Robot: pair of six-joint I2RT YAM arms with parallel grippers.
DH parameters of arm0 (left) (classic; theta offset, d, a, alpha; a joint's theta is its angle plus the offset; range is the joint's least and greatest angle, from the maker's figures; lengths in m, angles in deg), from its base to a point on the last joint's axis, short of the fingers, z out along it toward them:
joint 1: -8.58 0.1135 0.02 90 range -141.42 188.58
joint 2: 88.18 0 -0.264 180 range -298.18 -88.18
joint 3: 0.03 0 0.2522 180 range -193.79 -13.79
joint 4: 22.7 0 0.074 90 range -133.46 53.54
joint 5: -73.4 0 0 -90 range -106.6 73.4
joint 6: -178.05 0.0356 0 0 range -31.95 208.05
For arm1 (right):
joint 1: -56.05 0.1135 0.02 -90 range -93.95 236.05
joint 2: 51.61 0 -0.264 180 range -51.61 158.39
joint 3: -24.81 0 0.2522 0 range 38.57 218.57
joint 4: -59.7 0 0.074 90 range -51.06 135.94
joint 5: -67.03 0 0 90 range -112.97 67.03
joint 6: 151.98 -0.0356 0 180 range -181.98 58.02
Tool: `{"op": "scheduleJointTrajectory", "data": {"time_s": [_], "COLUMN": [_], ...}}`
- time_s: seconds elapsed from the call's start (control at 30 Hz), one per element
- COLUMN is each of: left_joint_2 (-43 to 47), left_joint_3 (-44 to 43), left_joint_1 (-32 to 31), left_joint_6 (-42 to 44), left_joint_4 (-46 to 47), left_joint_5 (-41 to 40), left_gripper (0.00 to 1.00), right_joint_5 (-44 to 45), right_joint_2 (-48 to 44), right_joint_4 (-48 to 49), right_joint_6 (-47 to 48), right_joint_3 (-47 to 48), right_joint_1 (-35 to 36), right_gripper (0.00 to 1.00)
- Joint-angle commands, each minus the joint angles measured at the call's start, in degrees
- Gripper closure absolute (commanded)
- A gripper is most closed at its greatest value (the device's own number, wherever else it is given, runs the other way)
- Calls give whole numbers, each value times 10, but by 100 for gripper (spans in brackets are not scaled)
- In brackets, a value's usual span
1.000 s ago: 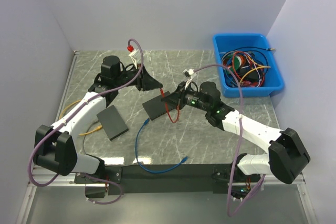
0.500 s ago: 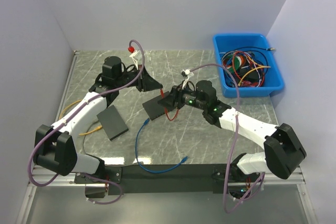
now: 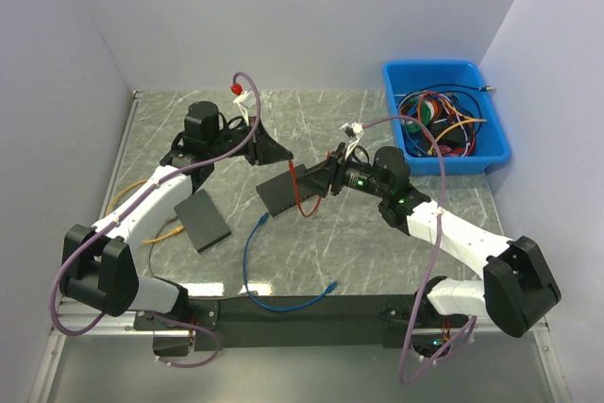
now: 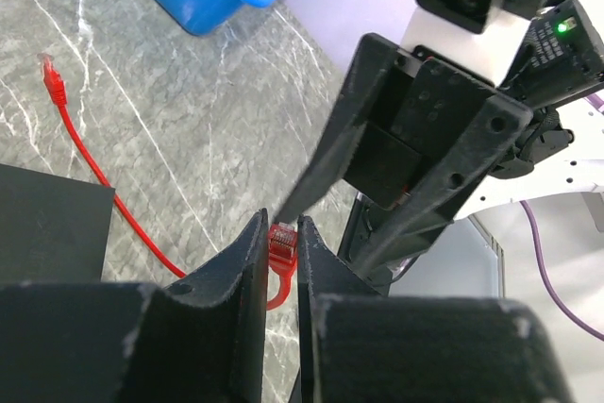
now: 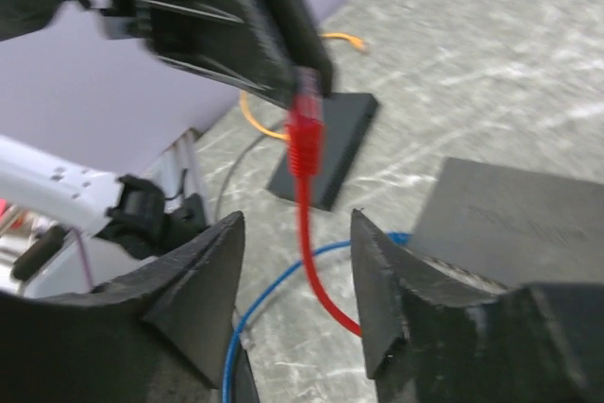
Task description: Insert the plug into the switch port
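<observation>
My left gripper [image 3: 285, 159] [image 4: 281, 226] is shut on the red plug [image 3: 291, 166] [image 4: 282, 244] [image 5: 304, 131], holding it in the air above the black switch [image 3: 286, 194] [image 5: 528, 219] [image 4: 42, 224]. From the plug the red cable [image 3: 300, 197] [image 5: 316, 280] hangs down and loops to the table; its other red end [image 4: 52, 77] lies on the marble. My right gripper [image 3: 317, 183] [image 5: 297, 233] faces the plug and stands open. The cable drops between its fingers without touching them. Small ports show on the switch.
A second flat black box [image 3: 202, 220] [image 5: 326, 143] lies to the left of the switch, with an orange cable [image 3: 168, 229] beside it. A blue cable [image 3: 253, 257] [image 5: 269, 285] curves across the front. A blue bin [image 3: 451, 165] of wires stands at the back right.
My right gripper has opened, let go of the red cable and drawn back a little to the right. My left gripper has shut on the plug.
</observation>
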Motion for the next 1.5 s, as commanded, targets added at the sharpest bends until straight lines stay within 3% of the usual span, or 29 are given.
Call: {"op": "scheduleJointTrajectory", "data": {"time_s": [0.0, 0.6, 1.03, 1.47], "left_joint_2": [18, 16, 16, 13], "left_joint_3": [-16, -20, -20, -21], "left_joint_1": [-6, -14, -17, -20], "left_joint_6": [6, 14, 18, 21], "left_joint_4": [16, 4, 1, -6], "left_joint_5": [17, 14, 7, -1], "left_gripper": [99, 100, 99, 99], "right_joint_5": [-52, -35, -39, -45], "right_joint_2": [11, 44, 53, 72], "right_joint_4": [76, 98, 118, 127], "right_joint_6": [-23, -54, -76, -86], "right_joint_3": [3, 30, 37, 49], "right_joint_1": [-2, -6, -13, -13], "right_gripper": [46, 61, 67, 83]}}
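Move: The red plug sits in the left hand's fingertips, just below its hand point and 1 cm to its right. From the open right hand it lies roughly 2 cm ahead, 2 cm left and 1 cm higher. On the table some 25 cm beneath the right hand, the black switch lies 6 cm ahead and 4 cm left; the blue plug lies about 2 cm back and 10 cm left. The right fingers narrow from over half open and close around the red boot just under the left fingertips, which keep their pinch on the plug. To get there the right hand eases about 2 cm left and then slightly forward, bobbing up and down a little, with a tilt of some 5 degrees that raises its left side. ##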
